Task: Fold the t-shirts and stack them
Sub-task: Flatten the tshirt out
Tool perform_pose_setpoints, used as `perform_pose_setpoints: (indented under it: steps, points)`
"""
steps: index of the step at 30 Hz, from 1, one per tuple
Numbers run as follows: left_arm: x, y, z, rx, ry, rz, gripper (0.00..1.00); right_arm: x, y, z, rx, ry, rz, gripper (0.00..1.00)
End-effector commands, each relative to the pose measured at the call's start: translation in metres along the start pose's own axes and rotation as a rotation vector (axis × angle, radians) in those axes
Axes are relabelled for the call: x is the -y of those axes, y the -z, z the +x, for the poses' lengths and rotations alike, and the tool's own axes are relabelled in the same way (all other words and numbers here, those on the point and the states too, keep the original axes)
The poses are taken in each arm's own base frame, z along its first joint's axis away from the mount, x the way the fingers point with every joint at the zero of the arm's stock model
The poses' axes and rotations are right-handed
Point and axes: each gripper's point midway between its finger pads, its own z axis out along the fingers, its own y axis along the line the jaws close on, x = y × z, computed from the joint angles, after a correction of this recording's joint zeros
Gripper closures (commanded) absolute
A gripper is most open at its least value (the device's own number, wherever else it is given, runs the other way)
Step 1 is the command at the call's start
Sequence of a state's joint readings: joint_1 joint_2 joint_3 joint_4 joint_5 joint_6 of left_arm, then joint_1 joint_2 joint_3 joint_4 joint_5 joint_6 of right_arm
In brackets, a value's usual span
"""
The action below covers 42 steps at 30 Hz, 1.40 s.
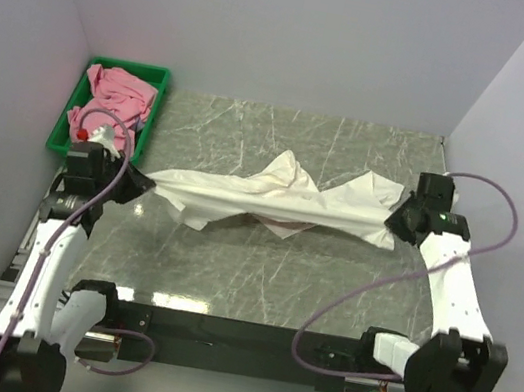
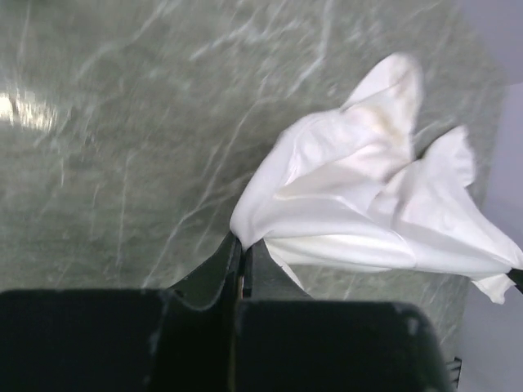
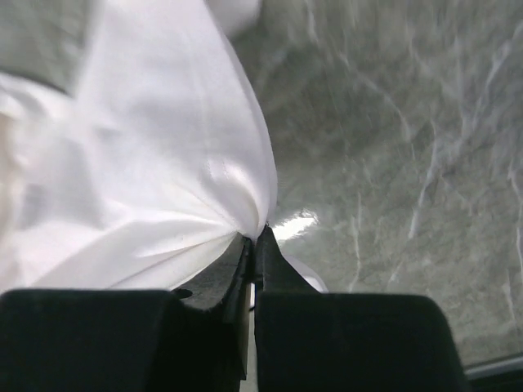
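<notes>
The white t-shirt (image 1: 277, 199) hangs stretched between both arms above the middle of the marble table (image 1: 258, 277), bunched into a long band with its lower folds sagging to the surface. My left gripper (image 1: 138, 182) is shut on its left end, the cloth (image 2: 359, 212) fanning out from the pinched tips (image 2: 242, 243). My right gripper (image 1: 395, 222) is shut on the right end, where the fabric (image 3: 139, 163) gathers into the closed tips (image 3: 257, 234). A pink t-shirt (image 1: 115, 94) lies crumpled in the green tray (image 1: 149, 120) at the back left. No printed graphic shows on the white one.
The green tray stands against the left wall, just behind my left arm. White walls close in the table at the left, back and right. Purple cables loop off both arms.
</notes>
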State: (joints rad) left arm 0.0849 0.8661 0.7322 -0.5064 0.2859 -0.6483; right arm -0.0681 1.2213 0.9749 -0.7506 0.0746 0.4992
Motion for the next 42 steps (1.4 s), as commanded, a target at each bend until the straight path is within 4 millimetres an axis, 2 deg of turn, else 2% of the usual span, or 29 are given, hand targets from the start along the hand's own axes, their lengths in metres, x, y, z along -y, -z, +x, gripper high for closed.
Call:
perform_pose_setpoints:
  steps: [1,3,7,8,11,15,16,17,18,19,20,21,22,24,28,29,30,31,32,33,34,35,36,37,38,39,40,41,42]
  points:
    - [0.015,0.032,-0.040,0.164,-0.017,-0.019,0.99,-0.001,0.046,-0.048,0.216,-0.062,-0.018,1.00]
    - [0.016,0.033,-0.037,0.160,0.018,-0.010,0.99,0.002,0.048,-0.045,0.216,-0.068,-0.018,1.00]
    - [-0.005,0.023,0.006,0.035,0.099,-0.042,0.99,0.013,0.039,-0.011,0.128,-0.094,-0.009,1.00]
    - [-0.010,0.024,0.014,0.017,0.113,-0.054,0.99,0.014,0.034,0.004,0.089,-0.113,-0.025,1.00]
    - [-0.019,0.038,0.037,-0.021,0.153,-0.078,0.99,0.019,0.035,0.028,0.053,-0.149,-0.041,1.00]
    - [-0.024,0.047,0.060,-0.109,0.141,-0.089,0.99,0.035,0.050,0.040,0.101,-0.165,-0.026,1.00]
    - [-0.023,0.045,0.063,-0.115,0.128,-0.076,0.94,0.038,0.057,0.039,0.138,-0.163,-0.033,0.98]
    - [-0.024,0.045,0.063,-0.111,0.121,-0.074,0.87,0.042,0.059,0.040,0.149,-0.158,-0.023,0.83]
    - [-0.026,0.045,0.059,-0.090,0.114,-0.082,0.69,0.045,0.063,0.037,0.183,-0.159,-0.023,0.76]
    - [-0.024,0.047,0.054,-0.071,0.103,-0.083,0.53,0.045,0.065,0.035,0.197,-0.147,-0.025,0.62]
    - [-0.025,0.048,0.050,-0.058,0.085,-0.091,0.37,0.043,0.066,0.030,0.215,-0.142,-0.036,0.56]
    - [-0.026,0.049,0.043,-0.032,0.066,-0.109,0.16,0.043,0.065,0.027,0.218,-0.140,-0.031,0.52]
    - [-0.023,0.052,0.032,-0.001,0.045,-0.112,0.10,0.042,0.065,0.025,0.222,-0.130,-0.030,0.45]
    - [-0.026,0.053,0.020,0.026,-0.004,-0.152,0.05,0.034,0.064,0.013,0.234,-0.118,-0.042,0.42]
    - [0.005,0.051,-0.006,0.045,-0.060,-0.065,0.06,-0.008,0.067,-0.010,0.237,-0.026,-0.171,0.37]
    - [0.014,0.040,-0.011,0.036,-0.059,-0.033,0.06,-0.017,0.057,-0.010,0.200,-0.003,-0.166,0.37]
    - [0.029,0.034,-0.005,-0.001,-0.080,0.013,0.07,-0.023,0.054,-0.012,0.191,0.007,-0.165,0.37]
    - [0.043,0.030,-0.008,0.006,-0.104,0.034,0.07,-0.041,0.055,-0.013,0.197,0.050,-0.201,0.36]
    - [0.052,0.014,-0.008,-0.006,-0.121,0.024,0.07,-0.048,0.051,-0.014,0.192,0.059,-0.210,0.36]
    - [0.087,0.012,0.005,-0.034,-0.203,0.091,0.07,-0.055,0.040,-0.010,0.159,0.070,-0.207,0.36]
    - [0.101,0.005,0.010,-0.040,-0.250,0.099,0.07,-0.061,0.034,-0.008,0.141,0.066,-0.220,0.36]
    - [0.106,-0.017,0.021,-0.082,-0.299,0.061,0.08,-0.071,0.022,-0.005,0.106,0.069,-0.239,0.36]
    - [0.135,-0.021,0.023,-0.062,-0.346,0.107,0.08,-0.074,0.015,-0.003,0.087,0.063,-0.238,0.36]
    - [0.144,-0.031,0.027,-0.072,-0.370,0.106,0.08,-0.080,0.010,-0.004,0.079,0.069,-0.250,0.36]
    - [0.143,-0.057,0.037,-0.111,-0.406,0.067,0.09,-0.081,-0.003,0.001,0.047,0.076,-0.230,0.36]
    - [0.170,-0.061,0.033,-0.090,-0.434,0.106,0.09,-0.081,-0.008,0.002,0.036,0.080,-0.221,0.36]
    - [0.179,-0.071,0.034,-0.087,-0.459,0.107,0.09,-0.086,-0.012,0.005,0.022,0.086,-0.240,0.36]
    - [0.176,-0.095,0.041,-0.101,-0.516,0.062,0.10,-0.086,-0.021,0.008,0.001,0.090,-0.229,0.36]
    - [0.202,-0.098,0.038,-0.077,-0.545,0.102,0.11,-0.086,-0.025,0.011,-0.009,0.093,-0.231,0.36]
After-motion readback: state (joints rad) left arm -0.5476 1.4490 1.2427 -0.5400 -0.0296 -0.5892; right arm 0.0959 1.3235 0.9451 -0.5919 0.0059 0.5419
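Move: Each hand holds one end of the stretched white t-shirt, bound for the bare table nearer the arms. For the left hand that spot is about 10 cm back, 5 cm right and 17 cm below; for the right, about 12 cm back and 13 cm down, neither left nor right. The t-shirt's far peak lies some 16 cm ahead and 27 cm right of the left hand, the green bin 20 cm ahead and 14 cm left of it. The shirt's right flap is 13 cm ahead and 4 cm left of the right hand. Still pinching the white t-shirt's ends, both hands flick upward about 5 cm, then swing back towards the bases some 7 cm while sinking again, and both open in the air to let the cloth go. Emptied, the left hand rises a little and sweeps about 17 cm right and 13 cm forward towards the far peak, turning clockwise some 25 degrees, while the right hand goes about 10 cm forward, a little left and then down towards the right flap, fingers open. ##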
